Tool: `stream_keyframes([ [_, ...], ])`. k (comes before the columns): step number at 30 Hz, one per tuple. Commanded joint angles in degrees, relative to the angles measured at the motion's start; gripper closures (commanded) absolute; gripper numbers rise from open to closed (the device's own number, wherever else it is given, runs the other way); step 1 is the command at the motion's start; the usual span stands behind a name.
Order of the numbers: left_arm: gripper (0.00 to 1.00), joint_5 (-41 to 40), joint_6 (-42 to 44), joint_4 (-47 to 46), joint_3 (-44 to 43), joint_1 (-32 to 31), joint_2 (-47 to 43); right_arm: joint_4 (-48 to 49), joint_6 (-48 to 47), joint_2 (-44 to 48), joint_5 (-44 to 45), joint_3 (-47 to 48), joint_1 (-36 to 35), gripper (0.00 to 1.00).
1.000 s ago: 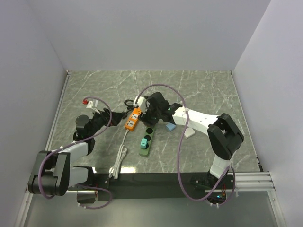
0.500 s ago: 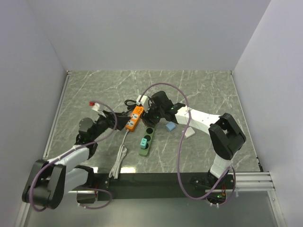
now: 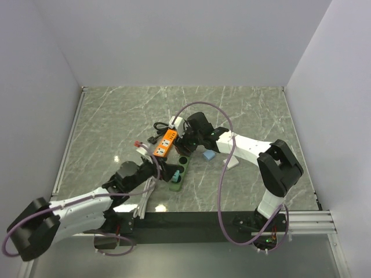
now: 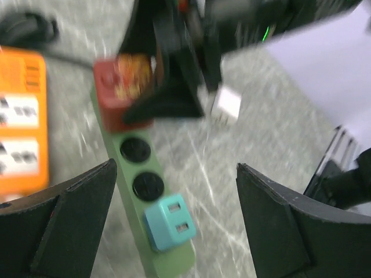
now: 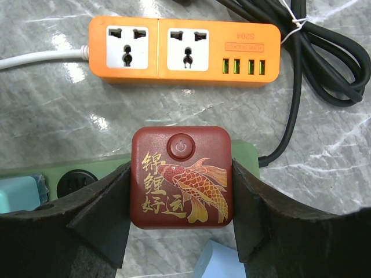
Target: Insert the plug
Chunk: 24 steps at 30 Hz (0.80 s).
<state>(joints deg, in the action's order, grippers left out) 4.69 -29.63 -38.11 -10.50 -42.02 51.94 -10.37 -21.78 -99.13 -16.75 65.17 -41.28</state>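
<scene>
A dark red plug point(image 5: 181, 176) with a gold koi and a power button is clamped between the fingers of my right gripper point(image 5: 181, 191). It is held over the end of the green power strip point(image 5: 244, 154); whether its pins are in a socket is hidden. Seen from above, the right gripper point(image 3: 186, 145) covers the strip's far end. My left gripper point(image 4: 175, 168) hovers open over the green strip point(image 4: 169, 260), above a teal plug point(image 4: 169, 223) seated at its near end. Two black sockets lie between the teal plug and the red plug point(image 4: 123, 87).
An orange power strip point(image 3: 164, 144) lies just beyond the green one, its white cable point(image 3: 148, 191) coiled toward the near edge. A black cable point(image 5: 313, 52) loops at its far end. A light blue block point(image 3: 208, 156) and a white block point(image 3: 232, 163) sit right of the strips.
My left arm has swung from the left side of the table rightward to the green strip. The right gripper has barely shifted and keeps the red plug.
</scene>
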Motion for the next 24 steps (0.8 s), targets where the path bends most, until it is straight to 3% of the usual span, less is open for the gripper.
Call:
stream_keyframes([
  [1,0.10,-13.8,0.4,3.4,-1.0,-6.9,4.6,-17.2,8.4,-2.8,-2.1,-5.3,-0.9,1.00],
  [4,0.10,-21.2,0.2,7.1,-3.8,-10.3,6.8,-17.0,8.6,-2.4,-2.1,-5.2,-0.8,1.00],
  [8,0.11,-25.1,1.1,12.0,-7.5,-11.9,9.0,-16.7,8.9,-1.9,-2.1,-5.3,-0.8,1.00],
  [22,0.26,-19.8,1.5,16.5,-10.4,-15.8,13.7,-16.4,10.4,-2.3,-0.6,-4.7,-0.7,1.00],
  [24,0.32,-20.8,1.6,18.6,-10.7,-16.2,13.1,-16.3,11.1,-2.6,0.1,-4.7,-0.6,1.00],
])
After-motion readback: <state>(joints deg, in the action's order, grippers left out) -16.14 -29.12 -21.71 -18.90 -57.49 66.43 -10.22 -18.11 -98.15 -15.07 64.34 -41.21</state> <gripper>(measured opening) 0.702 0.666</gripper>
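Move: The teal plug, near the near end of the green power strip, lies about 12 cm below the left hand, some 2 cm to its right and 1 cm back. The strip's middle is about 3 cm farther out than the teal plug and 2 cm right of it; the orange power strip is roughly 12 cm beyond the teal plug and 4 cm left. The red plug in the right gripper sits about 9 cm ahead of the left hand, 4 cm right and 8 cm below it. From the right hand the teal plug is about 10 cm back, 2 cm left and a little lower. The teal plug is approached from above by the left hand, which sinks about 8 cm, quickly at first, then after a brief check more slowly, easing slightly right and back. Its fingers tip down some 20 degrees and narrow from wide open to a gap still wider than the plug. The right hand stays nearly in place, keeping its grip on the red plug. ##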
